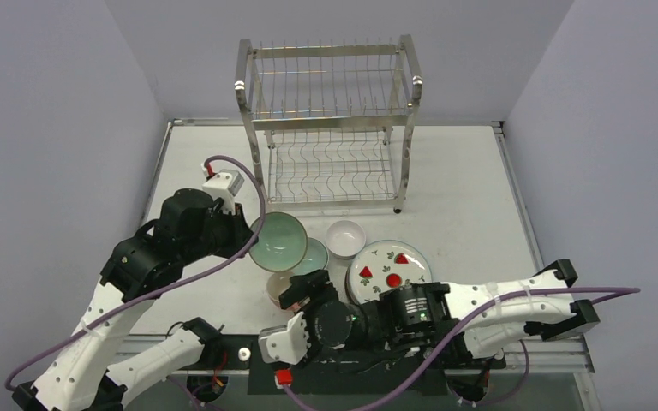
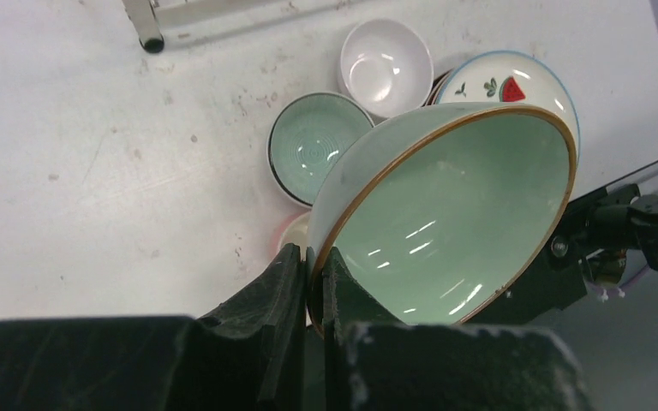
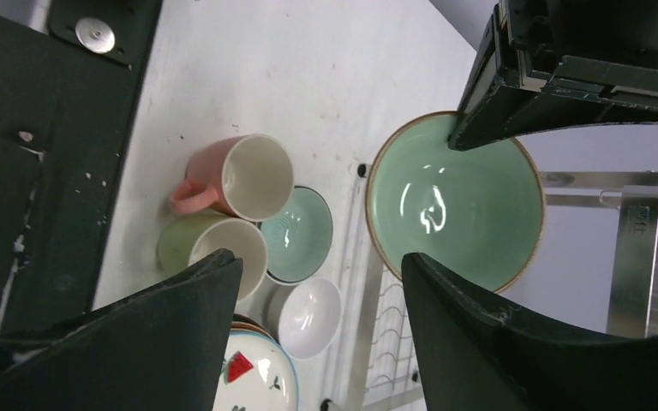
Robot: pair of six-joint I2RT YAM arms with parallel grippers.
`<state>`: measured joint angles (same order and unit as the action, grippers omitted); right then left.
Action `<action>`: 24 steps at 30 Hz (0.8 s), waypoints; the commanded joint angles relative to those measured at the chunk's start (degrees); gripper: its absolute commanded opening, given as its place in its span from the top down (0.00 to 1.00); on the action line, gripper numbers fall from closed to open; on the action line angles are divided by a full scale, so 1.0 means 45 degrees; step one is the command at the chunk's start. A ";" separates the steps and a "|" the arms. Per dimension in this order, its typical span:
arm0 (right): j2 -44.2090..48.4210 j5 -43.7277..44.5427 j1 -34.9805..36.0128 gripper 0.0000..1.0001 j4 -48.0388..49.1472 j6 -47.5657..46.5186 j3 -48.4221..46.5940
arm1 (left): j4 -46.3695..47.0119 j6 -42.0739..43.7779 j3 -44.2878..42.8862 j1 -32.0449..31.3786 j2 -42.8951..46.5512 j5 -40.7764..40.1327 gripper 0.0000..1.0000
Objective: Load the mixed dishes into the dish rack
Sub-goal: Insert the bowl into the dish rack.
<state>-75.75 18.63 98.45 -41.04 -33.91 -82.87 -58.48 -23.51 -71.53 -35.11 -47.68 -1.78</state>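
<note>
My left gripper (image 2: 314,265) is shut on the rim of a large mint-green bowl (image 2: 445,214), held tilted above the table, in front of the dish rack (image 1: 330,120). Below it lie a small mint-green bowl (image 2: 313,145), a white bowl (image 2: 385,67) and a white plate with red fruit (image 2: 505,81). My right gripper (image 3: 321,265) hangs open over the dishes, nothing between its fingers. Under it stand a pink mug (image 3: 240,175) and a green mug (image 3: 210,244), side by side. From above, the right gripper (image 1: 306,291) covers the mugs; only the pink mug (image 1: 277,288) peeks out.
The steel rack's two wire tiers hold nothing. The dishes cluster at the table's near middle, just in front of the rack's lower tier (image 1: 330,171). A brown-rimmed plate edge (image 3: 244,324) shows under the fruit plate. Grey walls close in on three sides.
</note>
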 commanded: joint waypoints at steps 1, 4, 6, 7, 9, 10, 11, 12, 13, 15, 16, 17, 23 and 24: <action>-0.0908 0.1872 0.0040 0.36 -0.0885 -0.1212 -0.0934 | -0.0344 0.0071 -0.1019 0.0032 -0.0230 0.1094 1.00; -0.1462 0.1930 0.0035 0.40 -0.1176 -0.1424 -0.1262 | -0.0783 0.0196 -0.1127 0.0030 -0.0619 0.1317 1.00; -0.1756 0.1758 0.0021 0.44 -0.1193 -0.1527 -0.1422 | -0.0990 0.0282 -0.1155 0.0029 -0.0893 0.1510 1.00; -0.1905 0.1614 0.0007 0.45 -0.1240 -0.1576 -0.1511 | -0.1053 0.0335 -0.1156 0.0029 -0.1001 0.1639 1.00; -0.2186 0.1504 -0.0062 0.47 -0.1271 -0.1668 -0.1595 | -0.1029 0.0341 -0.1077 0.0029 -0.1164 0.1840 1.00; -0.2344 0.1504 -0.0155 0.48 -0.1271 -0.1681 -0.1639 | -0.0970 0.0331 -0.0975 0.0029 -0.1231 0.1973 1.00; -0.2511 0.1435 -0.0286 0.50 -0.1323 -0.1683 -0.1691 | -0.0914 0.0303 -0.0889 0.0029 -0.1283 0.2102 1.00; -0.2666 0.1329 -0.0440 0.52 -0.1429 -0.1656 -0.1795 | -0.0907 0.0290 -0.0808 0.0032 -0.1341 0.2220 1.00; -0.2822 0.1101 -0.0569 0.55 -0.1660 -0.1604 -0.1931 | -0.0906 0.0274 -0.0724 0.0040 -0.1419 0.2306 1.00; -0.3217 0.0770 -0.0845 0.59 -0.1979 -0.1516 -0.2219 | -0.0882 0.0290 -0.0614 0.0030 -0.1492 0.2408 1.00; -0.3342 0.0641 -0.0939 0.59 -0.2073 -0.1508 -0.2291 | -0.0866 0.0318 -0.0561 0.0044 -0.1528 0.2442 1.00; -0.3465 0.0568 -0.1039 0.60 -0.2099 -0.1534 -0.2346 | -0.0852 0.0338 -0.0542 0.0031 -0.1542 0.2473 1.00; -0.4017 0.0330 -0.1658 0.65 -0.2182 -0.1585 -0.2561 | -0.0891 0.0565 -0.0568 0.0030 -0.1655 0.2690 1.00; -0.4075 0.0361 -0.1739 0.65 -0.2220 -0.1585 -0.2566 | -0.0918 0.0591 -0.0592 0.0030 -0.1653 0.2699 1.00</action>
<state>-93.71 20.03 91.88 -49.95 -40.56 -91.61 -65.82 -21.67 -72.99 -35.11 -55.40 7.68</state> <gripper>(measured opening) 0.358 0.057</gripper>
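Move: The left fingers already pinch the left rim of the big green bowl, whose middle lies about 5 cm to their right, level fore and aft and 1 cm below; the right gripper it is brought to is some 12 cm back and 9 cm right at like height. From the right hand the bowl is about 12 cm ahead, 4 cm left and 1 cm lower. Far below, some 23 cm down, the pink mug stands about 20 cm ahead and 5 cm left, the green mug 19 cm ahead and 3 cm right. The right hand, its fingers pointing left, sinks about 7 cm while going 5 cm forward and 3 cm left towards the near rim of the held green bowl, tipping its fingers some 20 degrees further down and narrowing them from three quarters open to about a third, without shutting. The left hand keeps its pinch on the bowl's rim and brings it to meet them, down 3 to 4 cm and about 2 cm each back and to the right, its fingers tipping down some 15 degrees as it eases to a stop. ##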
